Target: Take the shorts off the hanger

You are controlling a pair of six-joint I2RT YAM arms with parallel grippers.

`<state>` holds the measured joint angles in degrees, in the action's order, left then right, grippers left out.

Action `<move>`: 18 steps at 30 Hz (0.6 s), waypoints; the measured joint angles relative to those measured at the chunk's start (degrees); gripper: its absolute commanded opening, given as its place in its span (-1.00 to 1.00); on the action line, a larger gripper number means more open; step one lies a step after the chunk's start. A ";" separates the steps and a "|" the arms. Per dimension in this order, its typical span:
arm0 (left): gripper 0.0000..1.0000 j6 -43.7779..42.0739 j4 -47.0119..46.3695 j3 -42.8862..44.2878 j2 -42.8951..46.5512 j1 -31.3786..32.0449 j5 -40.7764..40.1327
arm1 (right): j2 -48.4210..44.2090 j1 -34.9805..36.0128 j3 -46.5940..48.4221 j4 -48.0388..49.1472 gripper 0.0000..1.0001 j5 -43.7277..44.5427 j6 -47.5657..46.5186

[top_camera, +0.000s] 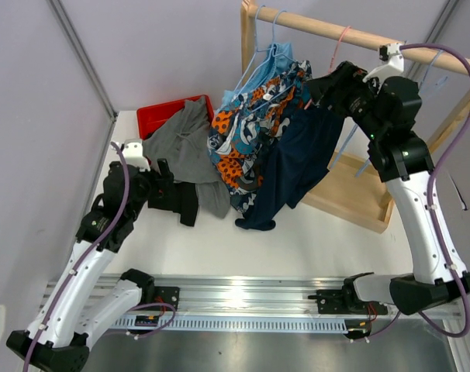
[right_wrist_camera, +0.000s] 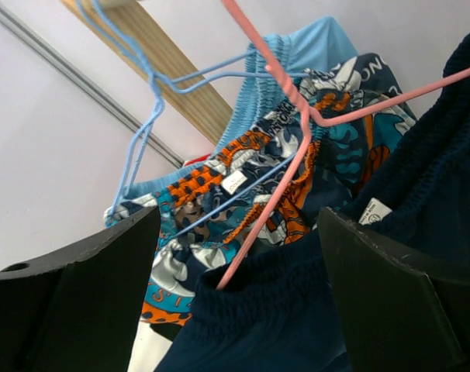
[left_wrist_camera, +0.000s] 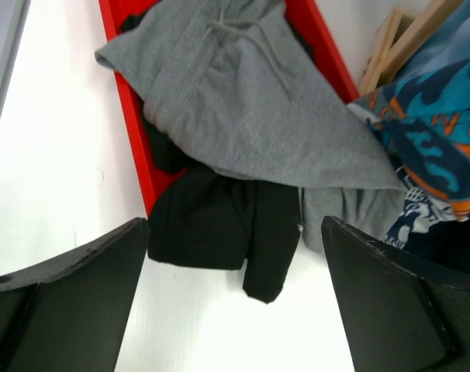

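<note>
Navy shorts [top_camera: 297, 167] hang from a pink hanger [top_camera: 337, 48] on the wooden rail [top_camera: 351, 32]. Beside them hang patterned orange, blue and white shorts [top_camera: 250, 132] and light blue shorts [top_camera: 258, 77]. My right gripper [top_camera: 324, 89] is up at the navy waistband. In the right wrist view it [right_wrist_camera: 239, 294] stands open, with the navy waistband [right_wrist_camera: 297, 310] and the pink hanger's arm [right_wrist_camera: 289, 178] between its fingers. Grey shorts [left_wrist_camera: 250, 101] drape over black shorts [left_wrist_camera: 219, 225] at the red bin [left_wrist_camera: 130, 124]. My left gripper [left_wrist_camera: 235, 310] is open well above the table, holding nothing.
A blue wire hanger [right_wrist_camera: 150, 116] carries the light blue shorts [right_wrist_camera: 305, 54] on the same rail. The rack's wooden base [top_camera: 359, 194] lies on the table at the right. The red bin [top_camera: 161, 116] sits at the back left by the wall.
</note>
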<state>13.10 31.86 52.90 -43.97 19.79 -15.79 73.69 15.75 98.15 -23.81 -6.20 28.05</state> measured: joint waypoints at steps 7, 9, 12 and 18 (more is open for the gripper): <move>0.98 0.02 -1.36 0.00 0.79 0.02 0.87 | 3.39 1.95 -1.92 2.08 0.21 3.80 -0.26; 0.98 0.02 -1.36 0.00 0.79 0.02 1.16 | 3.93 2.16 -2.19 2.86 -0.21 4.31 -0.22; 0.98 0.02 -1.36 0.00 0.79 0.02 1.27 | 4.76 2.19 -2.32 4.11 -0.87 4.79 0.00; 0.98 0.02 -1.38 -0.13 0.85 0.02 1.86 | 5.97 2.10 -2.69 4.74 -1.00 7.32 1.75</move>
<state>13.13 30.48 52.77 -43.11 19.81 -13.93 79.66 17.85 95.46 -19.07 1.13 29.80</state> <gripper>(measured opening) 0.993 0.036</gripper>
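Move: The pink hanger's lower left arm, which carries the navy shorts, lies about 5 cm ahead of the right hand, 1 cm left and 3 cm below it. The navy shorts' middle is some 6 cm ahead, 1 cm left and 14 cm lower; the patterned shorts hang about 10 cm ahead, 13 cm left and 10 cm below; the wooden bar runs some 8 cm ahead, 12 cm above. From the left hand, the pink hanger arm is roughly 15 cm ahead, 35 cm right and 20 cm above. The pink hanger's left arm, at first standing free between the open pads, is pinched by the right gripper. The hand pushes on forward and down towards it, about 5 cm out and 4 cm lower, turning slightly clockwise, and the fingers shut fully on the thin arm during the second half of the reach. ##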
